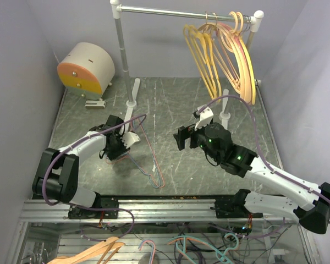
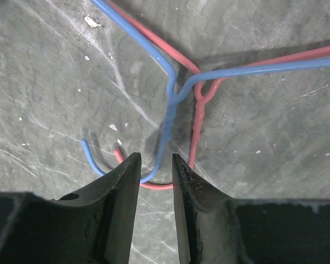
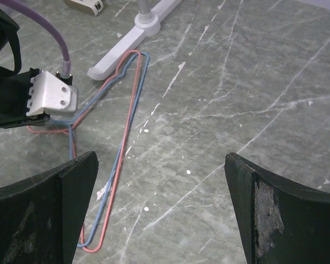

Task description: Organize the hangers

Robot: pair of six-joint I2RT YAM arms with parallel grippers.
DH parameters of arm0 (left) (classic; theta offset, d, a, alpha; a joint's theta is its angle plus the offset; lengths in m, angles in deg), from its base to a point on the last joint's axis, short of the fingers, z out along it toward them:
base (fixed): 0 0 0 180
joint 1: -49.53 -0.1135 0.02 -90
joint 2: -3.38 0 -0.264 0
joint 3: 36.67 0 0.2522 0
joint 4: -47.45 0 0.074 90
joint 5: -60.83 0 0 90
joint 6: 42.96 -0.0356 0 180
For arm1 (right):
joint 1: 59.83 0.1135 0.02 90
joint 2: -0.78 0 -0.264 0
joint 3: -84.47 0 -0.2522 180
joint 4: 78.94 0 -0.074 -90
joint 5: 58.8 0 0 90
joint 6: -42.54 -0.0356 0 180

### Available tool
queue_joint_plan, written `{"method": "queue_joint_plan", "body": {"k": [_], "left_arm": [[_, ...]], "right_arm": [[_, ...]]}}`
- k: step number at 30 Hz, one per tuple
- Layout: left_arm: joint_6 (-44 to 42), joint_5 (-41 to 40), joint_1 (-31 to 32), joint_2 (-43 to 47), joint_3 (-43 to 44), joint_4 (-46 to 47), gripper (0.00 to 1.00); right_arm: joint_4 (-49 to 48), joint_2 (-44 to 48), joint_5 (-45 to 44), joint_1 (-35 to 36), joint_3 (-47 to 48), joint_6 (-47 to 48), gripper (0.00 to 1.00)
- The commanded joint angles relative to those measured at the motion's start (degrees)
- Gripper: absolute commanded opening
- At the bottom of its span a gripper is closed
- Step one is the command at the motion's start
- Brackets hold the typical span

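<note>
A blue wire hanger (image 2: pixel 170 107) and a red wire hanger (image 2: pixel 197 115) lie together flat on the grey table, left of centre (image 1: pixel 149 165). My left gripper (image 2: pixel 156 160) points down at their hooks. Its jaws stand a little apart, with the blue hook's stem running between the tips and not pinched. My right gripper (image 1: pixel 181 137) hovers wide open over the middle of the table, holding nothing. From its wrist view both wire hangers (image 3: pixel 121 157) show to its left. Several yellow, orange and peach plastic hangers (image 1: pixel 225 49) hang at the rail's right end.
The white-and-metal rail (image 1: pixel 181 11) spans the back, its left post foot (image 1: pixel 133 102) close behind the left gripper and its right post (image 1: pixel 225 113) behind the right arm. A round cream and orange container (image 1: pixel 87 69) sits back left. More hangers (image 1: pixel 99 250) lie below the front edge.
</note>
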Motion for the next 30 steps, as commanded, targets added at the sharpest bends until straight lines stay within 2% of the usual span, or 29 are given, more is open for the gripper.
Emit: {"method": "queue_joint_plan", "body": {"k": [1,14,20,25,30], "left_arm": [[-1.0,-1.5,-0.4,-1.1,-0.8,3.3,0.40],[-1.7,-1.7,-0.4,-5.2,-2.0,4.5,0.37],[-2.0,-0.7,-0.4,-5.4,-0.8,1.9,0.08],[-2.3,1.6,-0.4,-4.6,3.0,-3.6,0.07],[-3.1,1.9,0.2,-2.2,10.9,-11.0,0.07]], "right_arm": [[-1.1,1.0,-1.1,0.3,-0.1,0.5,1.00],[-0.7,1.2,-1.7,0.3,-0.5,0.4,1.00],[-0.1,0.7,-0.9,0.3,-1.4,-0.7,1.00],[1.1,2.3,-1.1,0.2,-2.4,-1.7,1.00],[1.3,2.9,-0.3,0.3,-3.6,-2.3,1.00]]}}
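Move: The blue hanger's stem, between its hook and its fork, already runs between the left fingers, about level sideways and front to back and 1 cm below the hand. The red hanger's stem lies some 2 cm back and 1 cm right, 2 cm down. The near end of the rack's left foot is roughly 14 cm ahead and 5 cm right, also just below. From the right hand, the blue stem lies about 36 cm left, 3 cm ahead and 23 cm lower. Down by about 1 cm, easing slightly forward, the left hand settles around the blue hanger's stem, fingers pointing at the table. There it pauses and closes its half-open fingers to pinch the stem, leaving the red stem beside them, then starts back up by 1 cm. The right hand, empty and wide open, sinks about 1.5 cm. ##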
